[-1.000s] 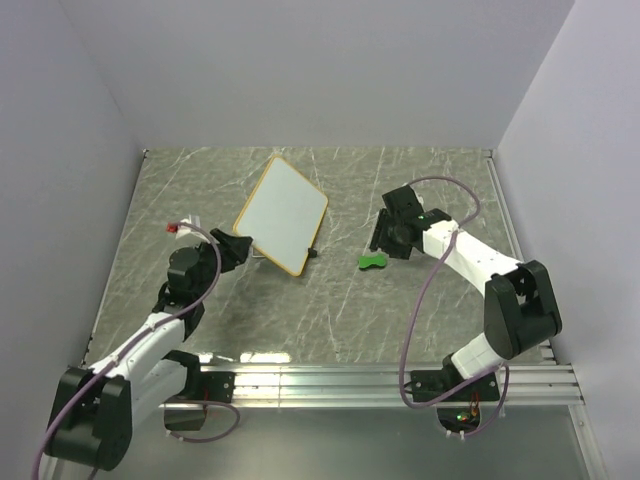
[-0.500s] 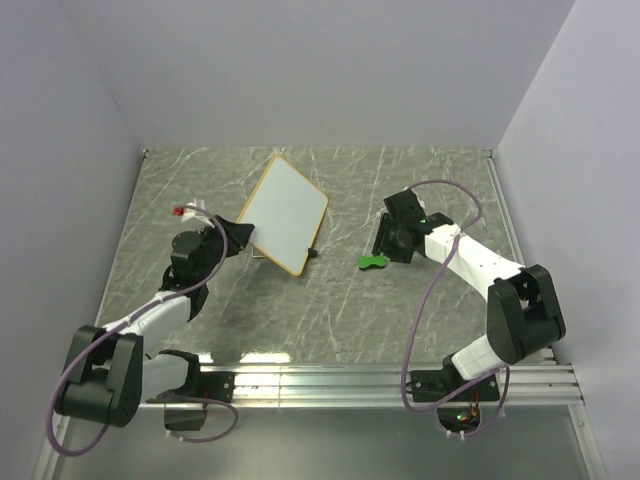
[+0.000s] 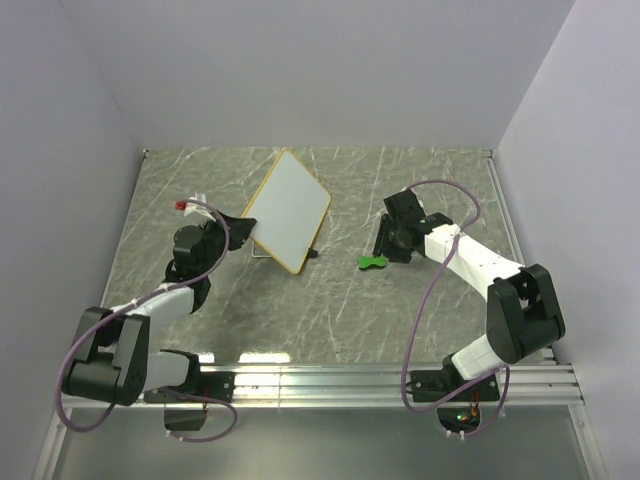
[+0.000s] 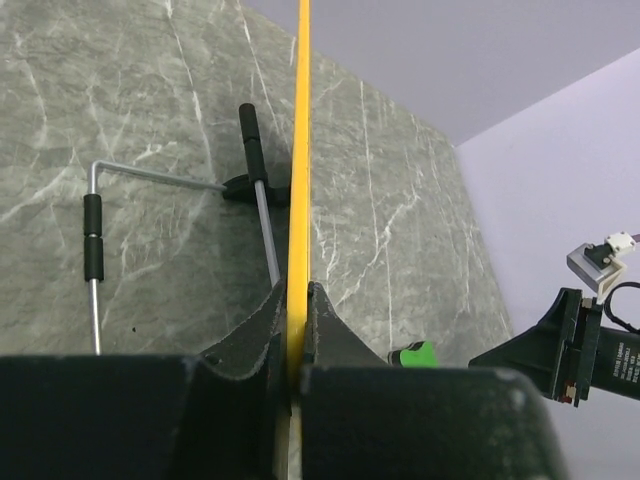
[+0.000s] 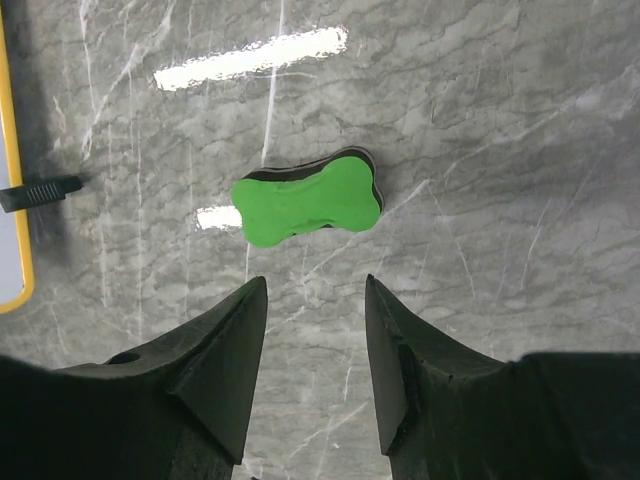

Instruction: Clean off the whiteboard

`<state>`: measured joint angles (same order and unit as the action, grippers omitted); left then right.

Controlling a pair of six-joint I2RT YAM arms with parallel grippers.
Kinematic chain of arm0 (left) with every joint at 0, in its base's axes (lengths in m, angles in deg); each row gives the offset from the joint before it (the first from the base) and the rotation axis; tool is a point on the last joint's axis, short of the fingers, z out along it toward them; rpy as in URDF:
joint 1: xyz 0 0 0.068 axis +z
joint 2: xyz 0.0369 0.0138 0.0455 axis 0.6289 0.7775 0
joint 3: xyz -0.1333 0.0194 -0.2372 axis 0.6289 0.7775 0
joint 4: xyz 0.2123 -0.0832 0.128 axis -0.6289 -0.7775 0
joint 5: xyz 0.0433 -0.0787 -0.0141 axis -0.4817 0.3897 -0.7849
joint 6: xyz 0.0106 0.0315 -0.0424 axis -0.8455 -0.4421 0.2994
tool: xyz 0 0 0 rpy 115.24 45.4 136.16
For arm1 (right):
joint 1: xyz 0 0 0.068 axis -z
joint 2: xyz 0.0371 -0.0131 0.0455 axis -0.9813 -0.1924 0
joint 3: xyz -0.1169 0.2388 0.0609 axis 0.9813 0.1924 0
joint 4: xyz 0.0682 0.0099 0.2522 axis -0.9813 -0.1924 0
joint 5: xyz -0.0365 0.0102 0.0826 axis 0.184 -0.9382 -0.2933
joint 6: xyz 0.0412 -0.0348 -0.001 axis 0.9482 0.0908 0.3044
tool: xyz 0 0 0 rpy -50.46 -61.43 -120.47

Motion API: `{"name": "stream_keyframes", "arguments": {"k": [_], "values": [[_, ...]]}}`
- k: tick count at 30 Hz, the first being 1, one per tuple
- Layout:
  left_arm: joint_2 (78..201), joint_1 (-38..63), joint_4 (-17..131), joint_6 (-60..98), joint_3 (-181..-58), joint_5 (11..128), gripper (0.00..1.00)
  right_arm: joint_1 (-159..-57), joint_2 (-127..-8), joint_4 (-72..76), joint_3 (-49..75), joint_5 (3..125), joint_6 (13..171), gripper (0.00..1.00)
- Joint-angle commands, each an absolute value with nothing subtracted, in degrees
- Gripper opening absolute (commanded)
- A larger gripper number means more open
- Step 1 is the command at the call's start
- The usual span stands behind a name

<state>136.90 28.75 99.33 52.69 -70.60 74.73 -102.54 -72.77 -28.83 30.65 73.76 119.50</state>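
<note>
The whiteboard (image 3: pixel 288 210) is a white panel with an orange rim, tilted on its wire stand at the table's centre-left. My left gripper (image 3: pixel 245 228) is shut on its near-left rim. In the left wrist view the orange edge (image 4: pixel 300 150) runs straight up from between my fingers (image 4: pixel 297 290). A green bone-shaped eraser (image 3: pixel 373 263) lies flat on the table to the right of the board. My right gripper (image 5: pixel 315 285) hovers just short of the eraser (image 5: pixel 308 205), open with nothing between its fingers. The board's corner (image 5: pixel 12 260) shows at the left of the right wrist view.
The board's wire stand (image 4: pixel 95 240), with black rubber sleeves, rests on the grey marble table (image 3: pixel 330 310) behind the board. Pale walls close in the table at the back and both sides. An aluminium rail (image 3: pixel 380 385) runs along the near edge.
My left gripper moved up to the board's rim and closed on it, and the board tipped slightly. The right gripper's jaws narrowed a little above the eraser.
</note>
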Motion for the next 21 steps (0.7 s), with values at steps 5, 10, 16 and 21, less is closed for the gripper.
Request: {"name": "stream_keyframes", "arguments": {"k": [5,10,16,21], "values": [[125.5,27.0,100.9,48.1,-71.8,65.2,0.00,-102.5,-71.7,-27.7,30.6,73.9,118.8,0.50],[123.0,25.4,102.2,47.6,-72.9,61.3,0.01,-102.5,-71.7,-26.8,31.3,73.5,118.8,0.50],[124.3,18.9,102.6,44.7,-74.6,50.0,0.01,-102.5,-70.3,-26.2,32.4,73.5,118.4,0.49],[124.7,11.7,101.3,41.6,-75.7,41.8,0.01,-102.5,-68.0,-25.6,34.7,73.4,118.8,0.49]]}}
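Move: The left hand already pinches the whiteboard's left edge near its lower end; the board's middle is about 9 cm to the right, 2 ahead and 5 below. The board's near black clip is roughly 12 cm right, 5 back and 12 lower, and the green eraser some 26 cm right, 5 back and 15 down. From the right hand, the board's middle lies around 22 cm left, 8 ahead and 2 higher. Still pinching the whiteboard's left edge with the fingers shut, the left hand hoists it about 5 cm. It drifts a little left on the way up, then swings back right at that height. As it goes, the wrist tips up and turns counter-clockwise, each by roughly 10 degrees. ##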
